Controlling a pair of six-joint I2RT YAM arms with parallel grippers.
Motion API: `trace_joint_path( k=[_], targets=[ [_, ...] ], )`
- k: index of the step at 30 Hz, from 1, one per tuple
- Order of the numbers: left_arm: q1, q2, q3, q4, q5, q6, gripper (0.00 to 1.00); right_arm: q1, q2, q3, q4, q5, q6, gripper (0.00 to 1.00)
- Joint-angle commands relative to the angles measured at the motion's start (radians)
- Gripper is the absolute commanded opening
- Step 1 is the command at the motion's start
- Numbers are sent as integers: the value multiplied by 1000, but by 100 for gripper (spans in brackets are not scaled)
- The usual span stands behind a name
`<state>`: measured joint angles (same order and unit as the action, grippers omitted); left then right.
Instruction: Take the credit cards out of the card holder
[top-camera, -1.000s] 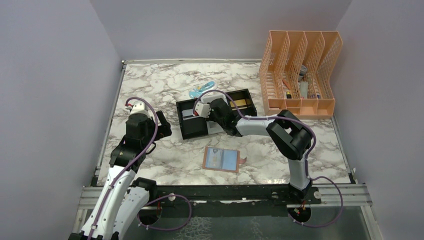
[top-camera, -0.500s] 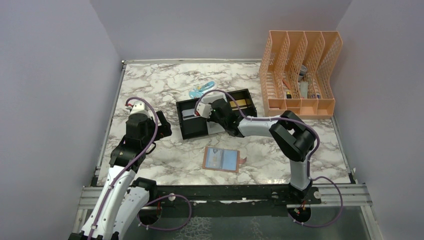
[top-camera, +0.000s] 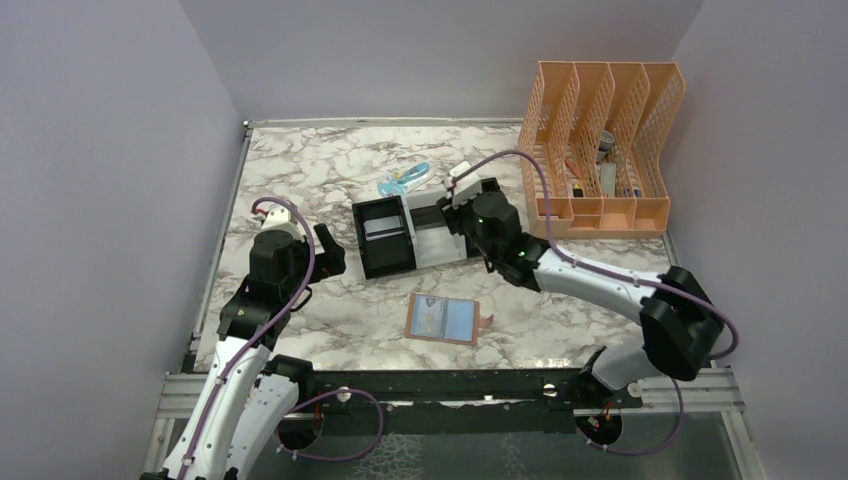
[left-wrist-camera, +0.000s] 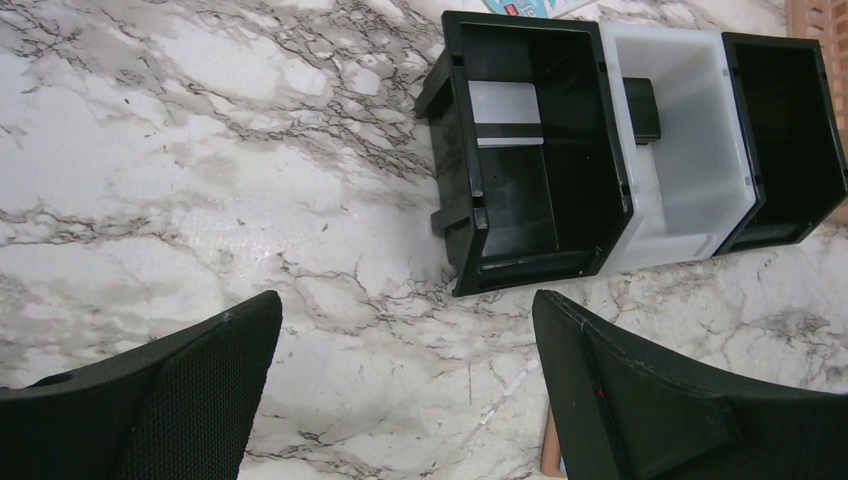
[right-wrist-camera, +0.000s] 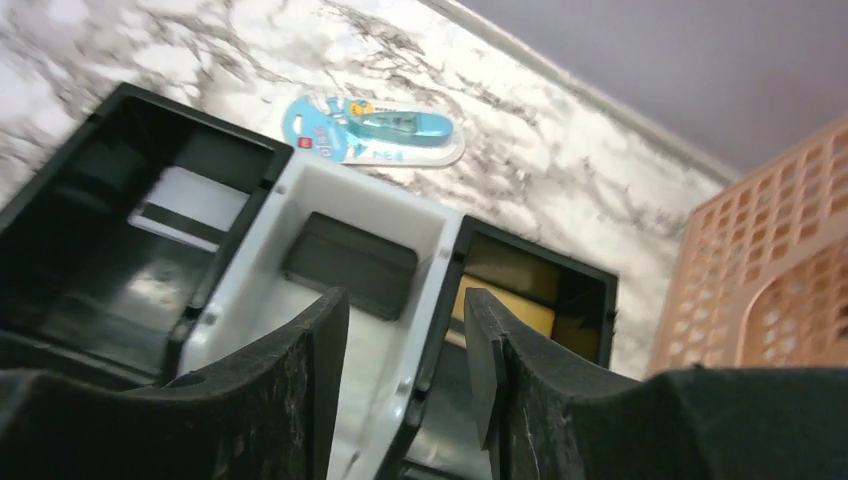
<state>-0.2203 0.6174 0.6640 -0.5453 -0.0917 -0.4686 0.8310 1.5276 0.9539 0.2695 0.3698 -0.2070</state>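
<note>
The tan card holder (top-camera: 443, 319) lies open and flat on the marble near the front, with only a sliver of its edge (left-wrist-camera: 551, 450) in the left wrist view. Three credit cards sit in the black-and-white tray (top-camera: 398, 266). The silvery one (left-wrist-camera: 505, 112) is in the left black compartment, the dark one (right-wrist-camera: 350, 263) in the white middle, and the gold one (right-wrist-camera: 510, 300) in the right black compartment. My right gripper (right-wrist-camera: 405, 305) hovers open over the tray's right end (top-camera: 458, 203), holding nothing. My left gripper (left-wrist-camera: 405, 310) is wide open over bare marble, left of the tray (top-camera: 330, 252).
An orange mesh file rack (top-camera: 600, 150) with small items stands at the back right. A blue packaged item (top-camera: 405, 180) lies just behind the tray. Purple walls close in on three sides.
My right arm has swung to the right, carrying its gripper from over the tray's middle to its right end, and its jaws have spread wider. The left arm has hardly moved.
</note>
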Motion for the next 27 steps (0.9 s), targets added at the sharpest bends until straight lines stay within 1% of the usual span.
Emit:
trace_joint_path(
  k=[1,4,6,8,11,14,16,18,21,24,27],
  targets=[
    [7,-14,-12,38,61,19,99,-3,-140,-145,-76,-35,410,47],
    [7,-17,-13,39,63,21,99,-3,-253,-254,-89,-95,548,48],
    [7,-15,-14,40,65,21,99,-4,-316,-308,-96,-165,609,48],
    [7,-12,-12,40,69,20,99,-4,-359,-364,-76,-240,653,48],
    [6,-7,-12,43,87,23,99,-4,-391,-402,-80,-331,718,48],
    [4,-11,-15,64,154,36,99,-4,-391,-455,-32,-438,791,48],
    [4,-13,-24,107,289,59,99,-3,-373,-483,10,-499,815,48],
    [2,-3,-30,123,341,57,99,-4,-346,-495,10,-525,881,48],
    [-5,33,-33,134,403,25,99,-3,-311,-520,47,-595,937,48],
    [-25,65,-70,198,508,-31,98,-3,-281,-551,92,-635,984,48],
    [-83,72,-99,241,495,-73,93,-3,-259,-574,124,-638,1006,48]
  ],
)
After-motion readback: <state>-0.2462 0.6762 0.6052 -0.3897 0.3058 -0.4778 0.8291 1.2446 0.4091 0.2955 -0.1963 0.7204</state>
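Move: Behind the right hand, about 19 cm back, 2 cm left and 18 cm below, lies the open card holder. The white bin's middle is about 4 cm left of that hand and level with it fore and aft, some 15 cm below. From the left hand, the card holder is roughly 22 cm right, 6 cm back and 18 cm below; the left black bin is about 11 cm right, 8 cm ahead and 15 cm below. Sweeping back from above the bins, the right hand travels about 18 cm towards the card holder while sinking some 11 cm, bowing briefly right on the way. Its empty fingers stay half open and tip down about 50 degrees as its left side rises. After nearly waiting, the left hand swings about 7 cm right towards the card holder, turning clockwise some 20 degrees, fingers wide open. ##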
